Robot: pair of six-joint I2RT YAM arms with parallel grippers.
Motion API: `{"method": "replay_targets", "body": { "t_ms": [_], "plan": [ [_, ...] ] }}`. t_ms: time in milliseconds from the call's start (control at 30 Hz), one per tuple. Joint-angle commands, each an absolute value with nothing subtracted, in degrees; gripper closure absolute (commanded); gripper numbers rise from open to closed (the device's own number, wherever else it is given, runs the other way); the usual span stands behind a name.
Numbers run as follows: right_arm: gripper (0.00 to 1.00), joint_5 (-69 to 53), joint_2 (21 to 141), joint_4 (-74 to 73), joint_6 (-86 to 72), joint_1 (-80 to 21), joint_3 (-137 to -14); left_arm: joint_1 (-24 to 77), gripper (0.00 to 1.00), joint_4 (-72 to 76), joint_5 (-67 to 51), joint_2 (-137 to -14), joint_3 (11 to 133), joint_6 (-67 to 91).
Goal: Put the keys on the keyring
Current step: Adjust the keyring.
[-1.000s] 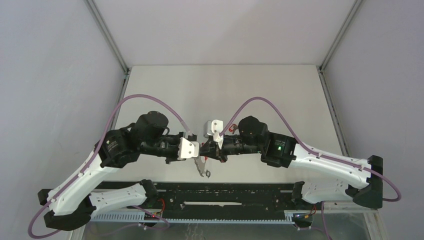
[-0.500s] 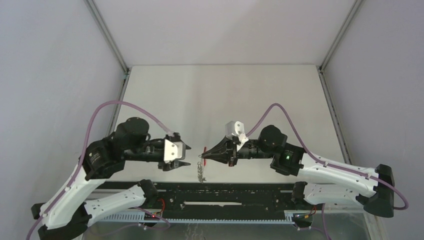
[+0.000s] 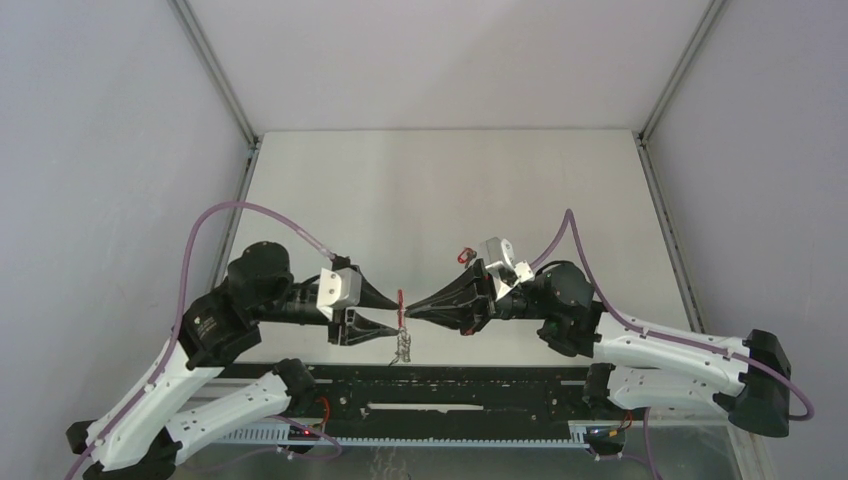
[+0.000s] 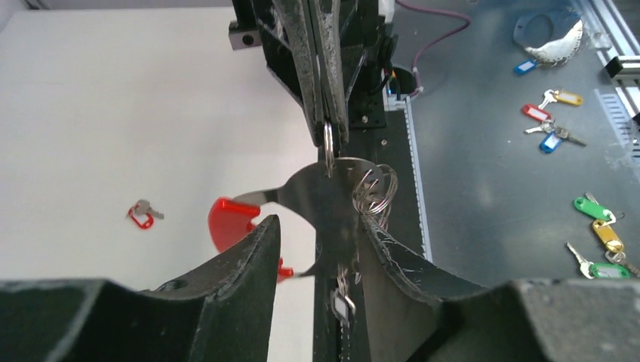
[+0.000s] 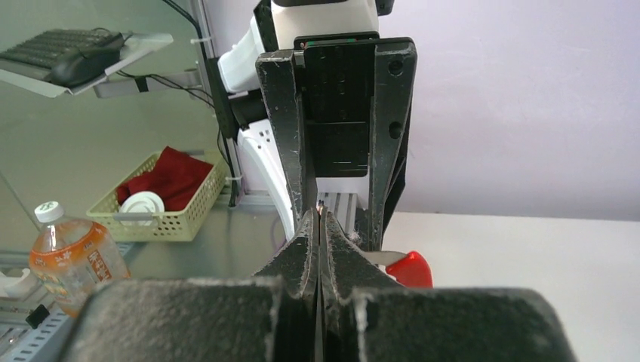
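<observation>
My right gripper (image 3: 408, 311) is shut, its tips pinching the small keyring (image 4: 329, 143) in mid-air above the table's near edge. From the ring hangs a flat metal strap with red ends (image 4: 230, 222), seen as a red sliver (image 3: 400, 300) in the top view. Wire loops (image 4: 373, 188) and the keys (image 3: 403, 346) on a fine chain dangle below it. My left gripper (image 3: 394, 312) faces the right one with its jaws apart on either side of the strap (image 4: 324, 200). In the right wrist view the right gripper (image 5: 318, 219) shows shut, with a red strap end (image 5: 407, 270) beside it.
A small key with a red tag (image 3: 463, 256) lies on the white table (image 3: 450, 190) behind the right gripper. Off the table, several keys with coloured tags (image 4: 555, 128) lie on a grey surface. The black rail (image 3: 450, 385) runs along the near edge.
The left gripper opened and let go, and both arms drew apart. The left gripper has since come back, jaws straddling the strap, which the right gripper now carries higher.
</observation>
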State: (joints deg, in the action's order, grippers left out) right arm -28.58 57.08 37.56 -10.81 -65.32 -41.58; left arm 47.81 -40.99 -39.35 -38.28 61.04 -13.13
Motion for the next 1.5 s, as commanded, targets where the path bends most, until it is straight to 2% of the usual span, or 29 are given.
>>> {"method": "replay_targets", "body": {
  "t_ms": [0, 433, 533, 733, 867, 900, 967, 1033, 1133, 1300, 1467],
  "plan": [
    [1.0, -28.96, 58.09, 45.77, -13.21, -65.65, -41.66, 47.58, 0.53, -33.56, -42.79, -37.58, 61.07, -8.68],
    [1.0, -29.47, 60.03, 47.49, -13.85, -66.1, -41.66, 47.61, 0.64, -30.56, -43.12, -37.08, 60.66, -7.26],
    [1.0, -29.28, 60.15, 47.53, -13.75, -66.24, -41.66, 47.51, 0.72, -30.95, -42.86, -36.82, 60.32, -7.63],
    [1.0, -29.09, 59.67, 45.33, -12.9, -66.75, -41.68, 47.3, 0.99, -31.97, -40.02, -36.44, 59.62, -9.48],
    [1.0, -28.7, 57.42, 40.57, -10.88, -66.6, -41.71, 47.35, 1.0, -33.26, -38.58, -36.36, 59.7, -10.9],
    [0.98, -29.06, 56.85, 39.37, -10.4, -66.36, -41.74, 47.33, 1.0, -33.88, -38.36, -36.33, 59.77, -11.93],
    [0.8, -29.98, 55.68, 35.25, -9.72, -65.09, -42.48, 47.37, 1.0, -35.95, -38.23, -36.59, 60.28, -15.14],
    [0.67, -31.77, 54.89, 26.34, -8.16, -63.67, -45.26, 47.36, 1.0, -38.96, -38.15, -37.04, 60.95, -19.46],
    [0.55, -35.03, 55.21, 11.56, -2.54, -62.1, -51.41, 47.6, 1.0, -43.47, -37.44, -37.73, 61.79, -25.43],
    [0.47, -36.99, 58.67, -6.26, 8.26, -62.04, -61.39, 49.36, 1.0, -47.14, -35.88, -38.96, 63.2, -31.96],
    [0.5, -38.52, 63.32, -14.42, 14.7, -62.72, -67.1, 50.07, 1.0, -48.49, -36.22, -39.86, 64.73, -34.42]
  ]
}}
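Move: The keyring hangs edge-on from the right fingers, between the half-open left fingers. Its top ring is about 2 cm to the left hand's right, level in forward reach and some 4 cm above it. Counted from the left hand, the red handle is about 3 cm ahead and 2 cm right at its height; the looped rings are some 4 cm back, 3 cm right and 1 cm up. For the right hand, the top ring is right at its fingertips, roughly 1 cm left. The left hand rises about 3.5 cm with its fingertips tipping slightly up, up to the top of the hanging keyring, and shuts its half-open fingers there, pinching the plate beside the top ring while the right hand keeps its hold nearly still. Only then does the right hand open to about half and let go, its fingers tipping some 15 degrees down, as the left hand sinks about 6 cm with the keyring, drawing it down from between the open right fingers and tipping its own fingertips down again. ##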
